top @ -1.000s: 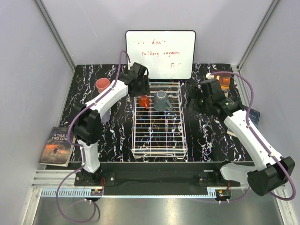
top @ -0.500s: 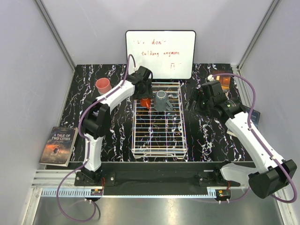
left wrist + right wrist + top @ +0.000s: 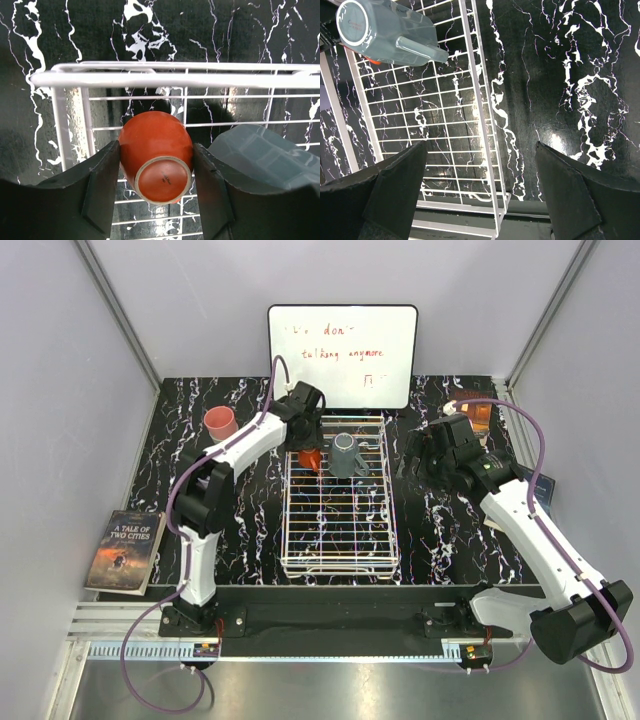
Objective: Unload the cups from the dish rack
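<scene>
The white wire dish rack (image 3: 340, 550) lies in the middle of the table. In its far left corner a small orange-red cup (image 3: 311, 458) lies tilted, base toward the left wrist camera (image 3: 156, 165). My left gripper (image 3: 156, 147) is shut on it, a finger pressed against each side. Beside it a dark grey mug (image 3: 346, 455) stands upside down in the rack, also seen in the left wrist view (image 3: 265, 155) and the right wrist view (image 3: 385, 35). My right gripper (image 3: 480, 145) hangs open above the rack's right rim (image 3: 480, 100), holding nothing. A pink cup (image 3: 220, 422) stands on the table at the left.
A whiteboard (image 3: 342, 355) with red writing leans at the back. A book (image 3: 125, 550) lies at the table's left edge. A small orange object (image 3: 478, 415) sits at the back right corner. Grey walls close in both sides.
My left arm reached further into the rack's far left corner, and its jaws narrowed onto the orange-red cup. The right gripper shifted slightly away from the rack's right side.
</scene>
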Robot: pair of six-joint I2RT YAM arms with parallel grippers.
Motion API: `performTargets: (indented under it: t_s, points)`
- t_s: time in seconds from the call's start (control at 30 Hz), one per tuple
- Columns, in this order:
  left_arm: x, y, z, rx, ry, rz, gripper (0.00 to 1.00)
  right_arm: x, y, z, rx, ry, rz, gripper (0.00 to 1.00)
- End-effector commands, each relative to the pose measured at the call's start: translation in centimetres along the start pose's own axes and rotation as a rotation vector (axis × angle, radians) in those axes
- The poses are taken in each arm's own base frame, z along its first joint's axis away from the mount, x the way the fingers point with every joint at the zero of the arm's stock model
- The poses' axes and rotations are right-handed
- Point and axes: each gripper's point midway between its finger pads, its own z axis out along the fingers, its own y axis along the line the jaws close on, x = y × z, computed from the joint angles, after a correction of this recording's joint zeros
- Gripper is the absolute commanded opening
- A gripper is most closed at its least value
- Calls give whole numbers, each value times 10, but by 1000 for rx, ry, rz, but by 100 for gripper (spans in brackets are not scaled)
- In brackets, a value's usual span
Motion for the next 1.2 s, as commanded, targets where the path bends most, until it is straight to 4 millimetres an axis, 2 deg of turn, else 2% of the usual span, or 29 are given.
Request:
performTargets:
  t_s: [0.0,0.07,0.2,0.47,0.53,0.73,0.77,0.8,0.83,0.87,0.9,0.93,0.97,1.0,1.07,1.1,1.17]
  points:
    - [6,7,-12,-8,7,19,0,-7,1,-6,-3,-30,10,95]
    - [1,4,-20,8,-7,24,0,-7,1,-6,-5,-29,10,95]
    - [-19,-8,-48,72,-64,24,0,-9,3,-7,-12,-37,7,95]
    - [-49,-39,-111,249,-151,4,0,-15,9,-7,-33,-50,5,96]
    - [-49,-46,-119,297,-153,2,0,-14,9,-5,-36,-51,5,96]
    - [-50,-45,-139,364,-180,-32,0,-12,10,-1,-46,-44,5,96]
    - [-44,-43,-144,387,-177,-45,0,-11,11,-1,-53,-41,3,96]
    - [-53,-49,-151,471,-203,-85,0,-12,13,0,-61,-46,3,96]
    - [-37,-44,-139,491,-164,-116,0,-12,16,0,-76,-43,1,96]
    - [-37,-45,-143,538,-169,-147,0,-12,18,0,-86,-41,1,97]
    - [-49,-52,-163,652,-209,-195,0,-14,21,0,-98,-47,-4,97]
    - [-36,-49,-155,672,-180,-220,0,-14,23,0,-112,-45,-3,97]
    - [-36,-50,-160,706,-190,-233,0,-15,25,-2,-124,-49,-4,97]
    - [-41,-56,-175,771,-217,-234,0,-17,28,-2,-139,-62,-1,97]
    - [-33,-58,-176,813,-211,-235,0,-20,33,-7,-172,-82,2,98]
    - [-37,-67,-195,897,-245,-221,0,-24,36,-9,-189,-102,2,98]
    - [-31,-70,-198,948,-241,-218,0,-27,40,-13,-219,-120,2,98]
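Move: The red cup is already between the left hand's fingers, right at the hand point, in the rack. The grey cup lies about 8 cm to the right, level fore and aft; the pink cup on the table stands some 20 cm left and 6 cm ahead. From the right hand, the red cup is roughly 14 cm ahead, 22 cm left and 12 cm below. Left hand lifts its red cup some 10 cm off the rack and back, fingers swinging 35 degrees right. ##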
